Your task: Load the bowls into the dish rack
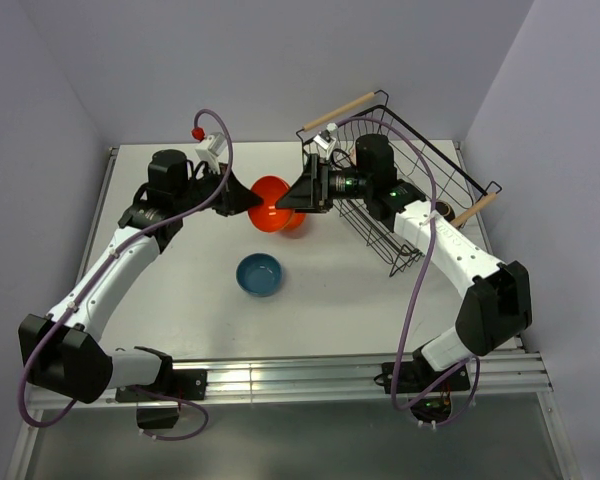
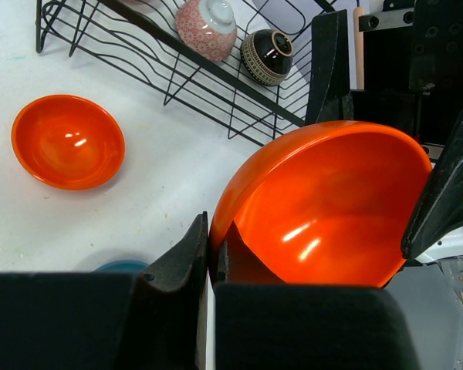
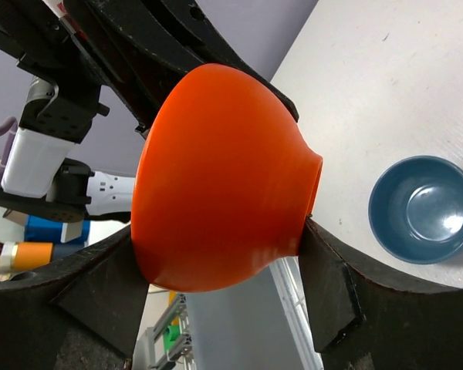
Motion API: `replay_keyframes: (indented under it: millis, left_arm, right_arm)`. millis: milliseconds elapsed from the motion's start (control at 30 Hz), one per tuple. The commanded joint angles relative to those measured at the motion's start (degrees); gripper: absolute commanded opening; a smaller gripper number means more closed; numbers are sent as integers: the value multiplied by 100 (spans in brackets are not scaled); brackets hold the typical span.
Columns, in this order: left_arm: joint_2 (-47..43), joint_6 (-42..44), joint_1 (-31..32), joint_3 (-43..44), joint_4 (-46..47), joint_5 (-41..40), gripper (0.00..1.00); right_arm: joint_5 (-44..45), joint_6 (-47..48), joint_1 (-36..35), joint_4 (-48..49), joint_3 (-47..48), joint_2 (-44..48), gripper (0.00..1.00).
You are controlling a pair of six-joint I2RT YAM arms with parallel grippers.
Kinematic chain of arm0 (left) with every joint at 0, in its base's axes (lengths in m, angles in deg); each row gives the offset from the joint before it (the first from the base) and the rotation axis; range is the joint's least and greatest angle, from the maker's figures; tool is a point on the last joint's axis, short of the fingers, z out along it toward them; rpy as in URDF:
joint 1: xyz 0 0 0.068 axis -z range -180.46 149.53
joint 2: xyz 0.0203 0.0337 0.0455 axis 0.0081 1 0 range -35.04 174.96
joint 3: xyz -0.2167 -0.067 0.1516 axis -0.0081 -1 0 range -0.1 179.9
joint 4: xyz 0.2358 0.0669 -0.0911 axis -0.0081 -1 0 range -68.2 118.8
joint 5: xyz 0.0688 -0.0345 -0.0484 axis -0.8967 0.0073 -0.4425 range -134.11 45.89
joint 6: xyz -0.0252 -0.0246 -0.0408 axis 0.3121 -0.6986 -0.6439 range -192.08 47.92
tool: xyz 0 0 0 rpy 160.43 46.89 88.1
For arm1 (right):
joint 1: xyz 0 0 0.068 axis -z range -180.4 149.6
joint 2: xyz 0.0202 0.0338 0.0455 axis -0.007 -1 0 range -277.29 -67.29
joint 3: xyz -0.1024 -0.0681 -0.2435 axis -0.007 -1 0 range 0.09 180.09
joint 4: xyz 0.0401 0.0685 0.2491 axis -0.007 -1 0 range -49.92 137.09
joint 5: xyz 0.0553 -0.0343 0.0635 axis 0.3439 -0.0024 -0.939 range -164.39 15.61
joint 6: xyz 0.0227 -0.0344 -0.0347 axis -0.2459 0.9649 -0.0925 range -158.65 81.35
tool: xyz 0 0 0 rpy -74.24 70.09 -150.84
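Note:
A plain orange bowl [image 1: 269, 207] [image 2: 332, 208] [image 3: 216, 169] hangs above the table between my two grippers. My left gripper [image 1: 248, 200] [image 2: 210, 231] is shut on its rim, one finger inside and one outside. My right gripper [image 1: 298, 195] [image 3: 216, 247] spans the bowl from the other side, one finger against the rim and the other against the foot. A second orange bowl [image 2: 68, 141] [image 1: 296, 224] rests on the table just below. Nearer the front sits a blue bowl [image 1: 259, 274] [image 3: 423, 208]. The dish rack [image 1: 410, 160] [image 2: 177, 85] stands at the back right, holding a pink patterned bowl [image 2: 206, 27] and a dark brown bowl [image 2: 267, 56].
The rack's wooden handles [image 1: 348, 108] stick out at its far and near ends. Grey walls close in the table on the left, back and right. An aluminium rail [image 1: 280, 378] runs along the table's near edge by the arm bases.

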Motion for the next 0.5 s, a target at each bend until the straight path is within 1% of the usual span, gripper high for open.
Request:
replay_keyframes:
  millis: [0, 33, 67, 133, 167, 233, 267, 400, 467]
  left_arm:
    - [-72, -60, 24, 45, 308, 129, 7]
    - [-46, -69, 24, 45, 290, 137, 8]
    - [-11, -78, 24, 62, 281, 137, 14]
    - [16, -87, 16, 62, 263, 172, 20]
    - [33, -87, 24, 62, 255, 164, 27]
    - [51, -96, 24, 62, 255, 173, 35]
    - [69, -87, 24, 71, 246, 164, 44]
    - [139, -17, 16, 168, 97, 102, 55]
    - [174, 10, 24, 194, 79, 76, 58]
  right_arm:
    - [-19, 168, -24, 165, 73, 329, 22]
    - [-2, 203, -15, 130, 90, 329, 8]
    - [25, 317, -24, 86, 125, 329, 0]
    - [69, 414, -24, -81, 178, 329, 0]
    - [86, 467, -15, -99, 187, 329, 0]
    - [113, 502, 2, -161, 187, 347, 0]
    - [121, 520, 2, -170, 187, 338, 0]
    - [192, 573, 55, -257, 170, 373, 0]
    - [209, 573, 73, -266, 135, 391, 0]
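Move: The red bowl being handed over is already held by both grippers, its middle about 4 cm to the right of the left hand and some 3 cm left of the right hand. The dish rack's middle lies roughly 24 cm right of the right hand, 17 cm ahead and 16 cm below. On the table, 20 cm under the right hand, the other red bowl stands about 12 cm ahead and the blue bowl some 4 cm back and 6 cm left. The left hand stays almost in place beside the red bowl and spreads its nearly shut fingers to a bit over half open, letting go of the rim it was pinching, without backing away yet. The right hand keeps its grip across the bowl from the right side, fingers practically unchanged, and sinks about 1 cm with it, the wrist hardly turning. ##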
